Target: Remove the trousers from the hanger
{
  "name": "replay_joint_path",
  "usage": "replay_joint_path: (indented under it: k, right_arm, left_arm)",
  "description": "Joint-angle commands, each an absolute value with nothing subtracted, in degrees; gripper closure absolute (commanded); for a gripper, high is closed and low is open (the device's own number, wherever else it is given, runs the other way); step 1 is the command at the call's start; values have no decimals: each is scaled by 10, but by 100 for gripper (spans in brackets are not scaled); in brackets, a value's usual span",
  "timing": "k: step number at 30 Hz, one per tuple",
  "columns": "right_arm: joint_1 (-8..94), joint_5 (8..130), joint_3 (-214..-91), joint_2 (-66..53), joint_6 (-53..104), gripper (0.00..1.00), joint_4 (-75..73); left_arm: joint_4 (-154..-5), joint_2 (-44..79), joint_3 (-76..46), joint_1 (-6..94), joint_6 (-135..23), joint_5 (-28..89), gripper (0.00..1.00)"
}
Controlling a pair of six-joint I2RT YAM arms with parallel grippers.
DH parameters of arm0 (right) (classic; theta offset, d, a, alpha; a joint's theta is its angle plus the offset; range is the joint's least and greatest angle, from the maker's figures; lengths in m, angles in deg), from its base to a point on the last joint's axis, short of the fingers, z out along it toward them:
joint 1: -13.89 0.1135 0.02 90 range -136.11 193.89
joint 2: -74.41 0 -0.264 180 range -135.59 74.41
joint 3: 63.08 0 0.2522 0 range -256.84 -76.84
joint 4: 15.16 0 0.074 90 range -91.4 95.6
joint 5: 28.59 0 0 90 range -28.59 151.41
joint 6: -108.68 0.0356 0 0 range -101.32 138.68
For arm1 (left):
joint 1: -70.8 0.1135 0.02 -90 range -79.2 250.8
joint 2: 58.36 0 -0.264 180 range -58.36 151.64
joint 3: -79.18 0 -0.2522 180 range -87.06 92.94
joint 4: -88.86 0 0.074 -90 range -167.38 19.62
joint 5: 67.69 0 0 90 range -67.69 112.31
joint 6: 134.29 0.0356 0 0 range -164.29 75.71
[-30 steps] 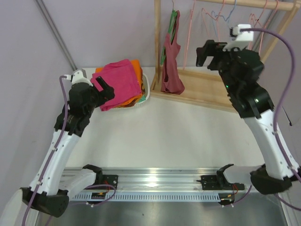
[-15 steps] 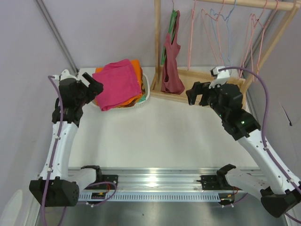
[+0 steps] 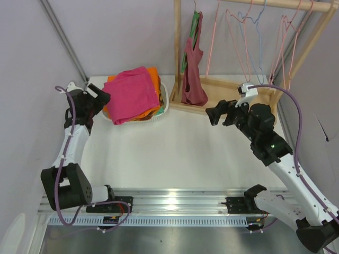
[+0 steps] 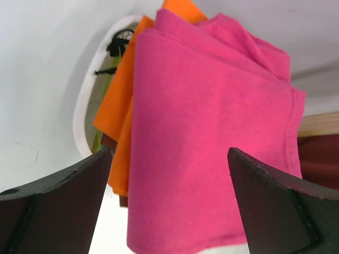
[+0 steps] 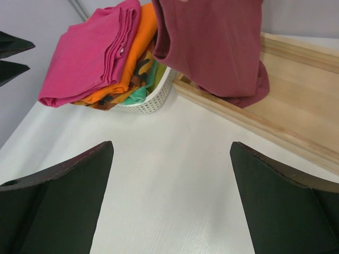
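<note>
The magenta-pink trousers (image 3: 132, 94) lie folded on top of the pile in the white basket (image 3: 162, 109), off any hanger. They also show in the left wrist view (image 4: 212, 137) and the right wrist view (image 5: 87, 53). A light-pink wire hanger (image 3: 213, 39) hangs empty on the wooden rail. My left gripper (image 3: 101, 97) is open and empty just left of the trousers, jaws facing them (image 4: 168, 153). My right gripper (image 3: 216, 114) is open and empty above the white table in front of the rack (image 5: 170, 145).
An orange folded cloth (image 3: 153, 79) and other cloths lie under the trousers. A maroon garment (image 3: 193, 79) hangs on a green hanger (image 3: 196, 21) at the rack's left post. Light-blue (image 3: 255, 32) and more pink hangers hang to the right. The rack's wooden base (image 3: 233, 95) borders the table.
My right gripper has come down from the hanger rail but is still well above the table. My left gripper has drawn back to the left, away from the trousers on the pile.
</note>
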State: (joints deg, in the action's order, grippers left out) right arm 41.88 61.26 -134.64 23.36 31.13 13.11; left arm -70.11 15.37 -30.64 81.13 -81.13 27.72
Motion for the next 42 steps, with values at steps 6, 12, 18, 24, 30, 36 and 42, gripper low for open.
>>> replay_joint_path:
  k: [6,12,18,24,30,36,42]
  right_arm:
    - [419,628,-1320,255,347,1,72]
    - [419,624,-1331,248,342,1,70]
    - [420,620,-1338,242,347,1,77]
    - [425,614,-1343,241,356,1,89]
    - [432,588,-1341,240,355,1,94]
    - [436,571,-1340,241,353,1,94]
    - [438,568,-1339,237,350,1,93]
  left_arm:
    - [-823,228,-301,847,-775,356,14]
    - [-840,279,-270,847,-762,374,16]
    - [-861,325,-240,848,-764,405,32]
    - [-873,360,-206,847,-766,425,65]
    - [-875,388,-160,848,-768,447,100]
    - [-901,369,-134,839,-752,456,100]
    - [-891,367,-90,817,-729,460,100]
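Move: The pink trousers lie folded on the pile; their middle is some 4 cm ahead of the left hand, 10 cm to its right and 7 cm below, with their left edge running up almost straight ahead. The orange trousers lie directly under them, about 10 cm below the hand. The basket holding the pile has its middle 3 cm ahead, 11 cm right and 13 cm down. From the right hand, the pink trousers are some 16 cm ahead, 34 cm left and 17 cm lower. The left fingers, wide open at first, shut on the left edge of the pink trousers near their far corner and pinch the cloth. To get there the hand reaches about 8 cm forward while dipping 5 cm, swinging clockwise; with the cloth gripped it rises again by some 4 cm, still easing forward. ##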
